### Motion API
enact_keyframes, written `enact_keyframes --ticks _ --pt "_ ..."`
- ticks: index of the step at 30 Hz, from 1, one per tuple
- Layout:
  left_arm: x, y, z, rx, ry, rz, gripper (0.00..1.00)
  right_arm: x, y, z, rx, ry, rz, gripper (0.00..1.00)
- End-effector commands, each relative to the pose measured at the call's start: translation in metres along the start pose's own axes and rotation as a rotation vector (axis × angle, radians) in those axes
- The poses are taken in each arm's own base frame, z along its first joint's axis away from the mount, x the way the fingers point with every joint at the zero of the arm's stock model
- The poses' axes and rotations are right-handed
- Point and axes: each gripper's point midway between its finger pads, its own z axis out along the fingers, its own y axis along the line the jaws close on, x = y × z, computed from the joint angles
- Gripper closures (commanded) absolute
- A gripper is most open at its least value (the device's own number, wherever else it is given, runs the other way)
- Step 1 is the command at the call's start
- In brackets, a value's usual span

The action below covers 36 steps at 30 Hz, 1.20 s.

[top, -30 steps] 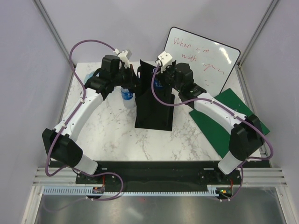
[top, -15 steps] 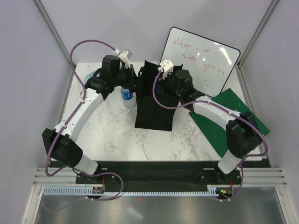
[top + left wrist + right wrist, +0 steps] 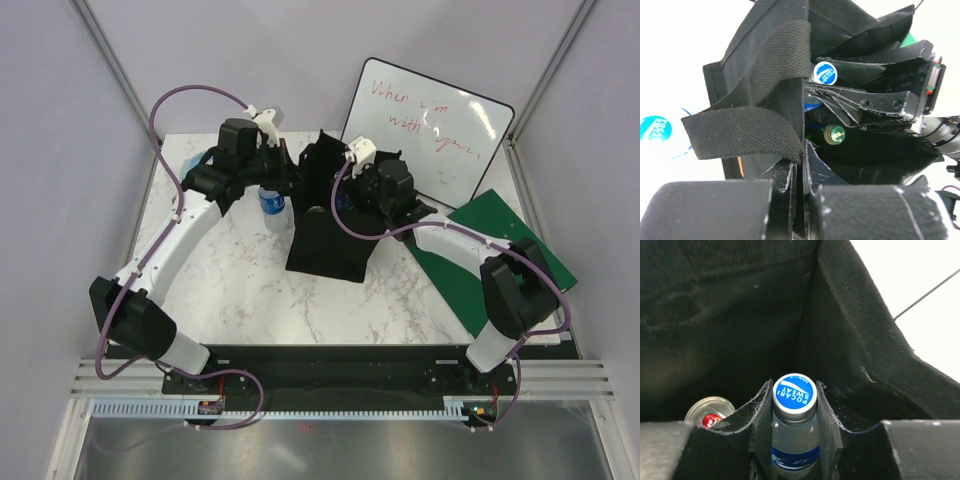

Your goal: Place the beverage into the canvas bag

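Note:
The black canvas bag (image 3: 325,225) stands mid-table with its mouth open. My left gripper (image 3: 291,172) is shut on the bag's left rim (image 3: 802,165), just under a loop handle (image 3: 750,125). My right gripper (image 3: 338,195) is inside the bag's mouth, shut on a clear Pocari Sweat bottle with a blue cap (image 3: 794,392). The fingers (image 3: 829,415) clamp its neck. The same cap (image 3: 823,73) shows in the left wrist view between the right gripper's fingers (image 3: 865,102). The bottle is upright, and black fabric surrounds it.
Inside the bag lie a green-capped bottle (image 3: 833,134) and a silver-topped can (image 3: 710,412). A second blue-capped bottle (image 3: 270,200) stands on the table left of the bag, under my left arm. A whiteboard (image 3: 430,125) leans at the back right beside a green board (image 3: 490,255).
My right gripper has moved right and down into the bag's mouth with the bottle. The bag's top has spread wider. My left gripper has kept its hold on the rim.

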Motion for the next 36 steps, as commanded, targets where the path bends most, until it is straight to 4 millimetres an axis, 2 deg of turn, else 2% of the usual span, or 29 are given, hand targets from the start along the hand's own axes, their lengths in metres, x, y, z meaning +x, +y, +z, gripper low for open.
enact_keyframes --ticks 1,6,9,11,15,16,18,19,21,22,24,25,28,30,31,33,34,36 --pt "-0.026 -0.015 -0.023 0.035 -0.096 0.031 0.98 -0.014 -0.013 -0.003 0.059 -0.068 0.001 0.8" --pt "-0.026 -0.016 -0.024 0.032 -0.097 0.027 0.98 -0.024 -0.014 -0.002 0.061 -0.074 0.001 0.61" --pt "-0.023 -0.013 -0.023 0.024 -0.091 0.024 0.98 -0.037 -0.014 -0.005 0.056 -0.085 0.001 0.53" --pt "-0.022 -0.011 -0.022 0.018 -0.087 0.019 0.98 -0.052 -0.014 -0.009 0.051 -0.102 0.001 0.49" --pt "-0.018 -0.009 -0.02 0.015 -0.077 0.011 0.98 -0.07 -0.013 -0.019 0.044 -0.111 0.014 0.42" --pt "-0.017 -0.009 -0.02 0.014 -0.076 0.011 0.98 -0.082 -0.013 -0.023 0.044 -0.131 0.014 0.41" --pt "-0.017 -0.009 -0.019 0.014 -0.074 0.009 0.98 -0.086 -0.01 -0.026 0.03 -0.119 0.026 0.4" --pt "-0.018 -0.009 -0.019 0.014 -0.076 0.006 0.95 -0.097 -0.009 -0.029 0.022 -0.134 0.026 0.39" --pt "-0.019 -0.01 -0.02 0.016 -0.08 0.007 0.91 -0.102 -0.005 -0.033 0.002 -0.122 0.042 0.39" --pt "-0.02 -0.01 -0.02 0.016 -0.081 0.008 0.83 -0.114 -0.002 -0.038 -0.015 -0.146 0.042 0.39" --pt "-0.021 -0.012 -0.022 0.018 -0.085 0.008 0.77 -0.122 0.001 -0.044 -0.023 -0.155 0.071 0.39" --pt "-0.021 -0.011 -0.023 0.015 -0.089 0.008 0.71 -0.133 0.001 -0.051 -0.024 -0.178 0.077 0.39" --pt "-0.023 -0.012 -0.025 0.015 -0.095 0.011 0.63 -0.149 0.003 -0.062 -0.029 -0.197 0.118 0.38" --pt "-0.024 -0.012 -0.026 0.013 -0.097 0.011 0.59 -0.153 0.006 -0.067 -0.031 -0.191 0.141 0.37" --pt "-0.024 -0.011 -0.026 0.005 -0.099 0.012 0.52 -0.163 0.006 -0.072 -0.028 -0.206 0.156 0.37" --pt "-0.027 -0.01 -0.029 -0.007 -0.105 0.018 0.5 -0.164 0.004 -0.078 -0.001 -0.186 0.177 0.36" --pt "-0.027 -0.007 -0.03 -0.025 -0.104 0.023 0.46 -0.175 0.003 -0.083 0.017 -0.198 0.194 0.34" --pt "-0.033 -0.006 -0.036 -0.043 -0.121 0.032 0.39 -0.171 0.001 -0.088 0.069 -0.159 0.213 0.33"
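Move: The bottle stands inside the canvas bag, still between the right fingers by its upper part, its middle some 6 cm below that hand. From the right hand, the can in the bag is about 3 cm back and 7 cm left, and the green bottle about 6 cm back and 2 cm left, both lower. The left hand still pinches the bag rim; from it the held bottle is roughly 4 cm ahead, 11 cm right, 12 cm lower, and a second bottle stands outside, 3 cm ahead and 6 cm left. The bottle is let go inside the bag: after sinking barely half a centimetre, the right fingers open off it, and the hand climbs about 15 cm out past the rim, drawing back some 4 cm late on while its left side rolls up about 10 degrees. Near the end the left fingers open around the bag rim, that hand staying nearly in place with a rise of roughly 1 cm. ##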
